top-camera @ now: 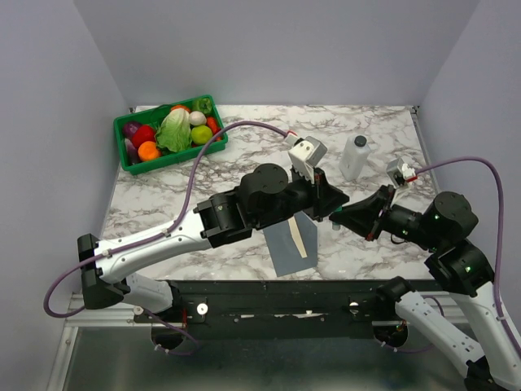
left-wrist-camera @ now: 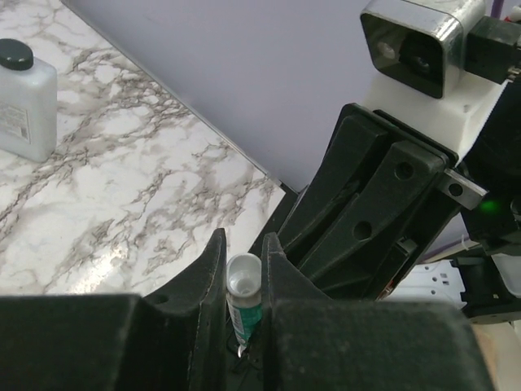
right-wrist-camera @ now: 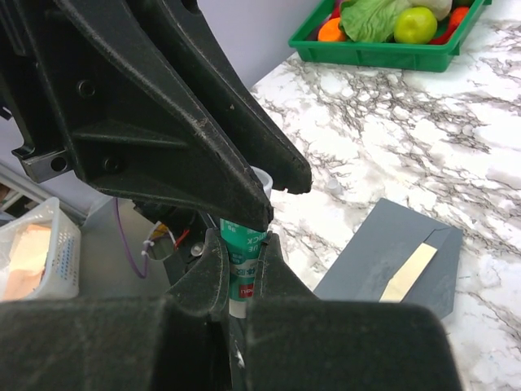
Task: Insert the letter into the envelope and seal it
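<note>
The slate-grey envelope (top-camera: 285, 247) (right-wrist-camera: 374, 259) lies flat on the marble near the front edge. A cream-tan strip (top-camera: 306, 237) (right-wrist-camera: 409, 272) that looks like the letter shows along it; the remainder of the letter is hidden. Above the envelope's right side both grippers meet tip to tip on a green-and-white glue stick (left-wrist-camera: 244, 303) (right-wrist-camera: 243, 252). My left gripper (top-camera: 330, 208) (left-wrist-camera: 242, 244) is shut on its white end. My right gripper (top-camera: 345, 215) (right-wrist-camera: 244, 241) is shut on its green body.
A white bottle with a dark cap (top-camera: 355, 157) (left-wrist-camera: 20, 102) stands at the back right. A green bin of vegetables (top-camera: 130, 160) (right-wrist-camera: 366, 55) sits at the back left. A white basket (right-wrist-camera: 32, 261) stands off the table, low in the right wrist view.
</note>
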You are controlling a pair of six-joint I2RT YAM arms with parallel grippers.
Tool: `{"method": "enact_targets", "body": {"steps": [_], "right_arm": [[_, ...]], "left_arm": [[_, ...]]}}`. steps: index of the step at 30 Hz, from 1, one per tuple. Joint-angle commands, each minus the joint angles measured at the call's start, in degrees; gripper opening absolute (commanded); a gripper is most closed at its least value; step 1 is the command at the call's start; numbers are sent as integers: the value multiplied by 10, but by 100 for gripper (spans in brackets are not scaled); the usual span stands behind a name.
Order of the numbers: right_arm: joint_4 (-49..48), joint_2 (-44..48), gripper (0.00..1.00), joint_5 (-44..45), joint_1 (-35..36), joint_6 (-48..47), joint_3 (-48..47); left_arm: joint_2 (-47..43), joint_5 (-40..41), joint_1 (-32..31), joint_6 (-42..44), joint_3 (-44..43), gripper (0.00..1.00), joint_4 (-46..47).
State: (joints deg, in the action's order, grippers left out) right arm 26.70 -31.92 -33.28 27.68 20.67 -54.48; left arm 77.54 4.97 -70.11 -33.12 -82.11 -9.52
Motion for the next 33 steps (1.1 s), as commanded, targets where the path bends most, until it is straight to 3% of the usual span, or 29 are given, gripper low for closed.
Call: {"method": "enact_targets", "body": {"steps": [1,8,11,12,15,18,22,26,33], "right_arm": [[-4,5,1,-10,-2,-18,-19],[-20,1,1,-192,-2,-41,-36],[-27,5,1,-236,-2,-39,-38],[-29,6,1,-239,-2,-39,-37],[-25,13,1,-220,-2,-41,-31],[-23,20,1,-186,-2,-35,-20],[-12,24,1,-97,-2,25,-2],[6,36,1,-29,-2,95,11],[18,90,1,81,-2,243,31]], "left_arm": [[-30,-102,1,34,40,0,66],[-49,-375,8,45,113,0,240],[-49,-415,11,37,120,36,279],[-49,-417,12,36,120,56,285],[-56,-381,22,34,124,99,282],[-68,-330,37,28,128,99,262],[-95,-153,40,36,116,99,191],[-127,-58,39,39,129,99,172],[-148,6,40,34,140,99,143]]}}
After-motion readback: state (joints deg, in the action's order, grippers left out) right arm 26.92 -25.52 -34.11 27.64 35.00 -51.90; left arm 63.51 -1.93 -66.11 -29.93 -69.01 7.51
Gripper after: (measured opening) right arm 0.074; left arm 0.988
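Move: The white cap end of the glue stick is already between the left fingers, at the left hand point, and lies about 4 cm above the right hand point, straight over it; the right fingers hold the upright stick lower down. On the table, some 35 cm below the left hand, the envelope lies about 9 cm farther out and 7 cm to its left. The white bottle stands roughly 30 cm ahead of the left hand, 9 cm to its right and 27 cm lower. The glue stick's cap end, pinched by the left fingers at the start, is worked back towards the bases: the left hand draws back about 9 cm, rising slightly and turning some 30 degrees clockwise, while the right hand keeps its grip and goes back 6 cm, turning counter-clockwise. The left fingers then open wide and let go; that hand swings forward again, up and left, away from the stick, as the right returns halfway, tilting. ##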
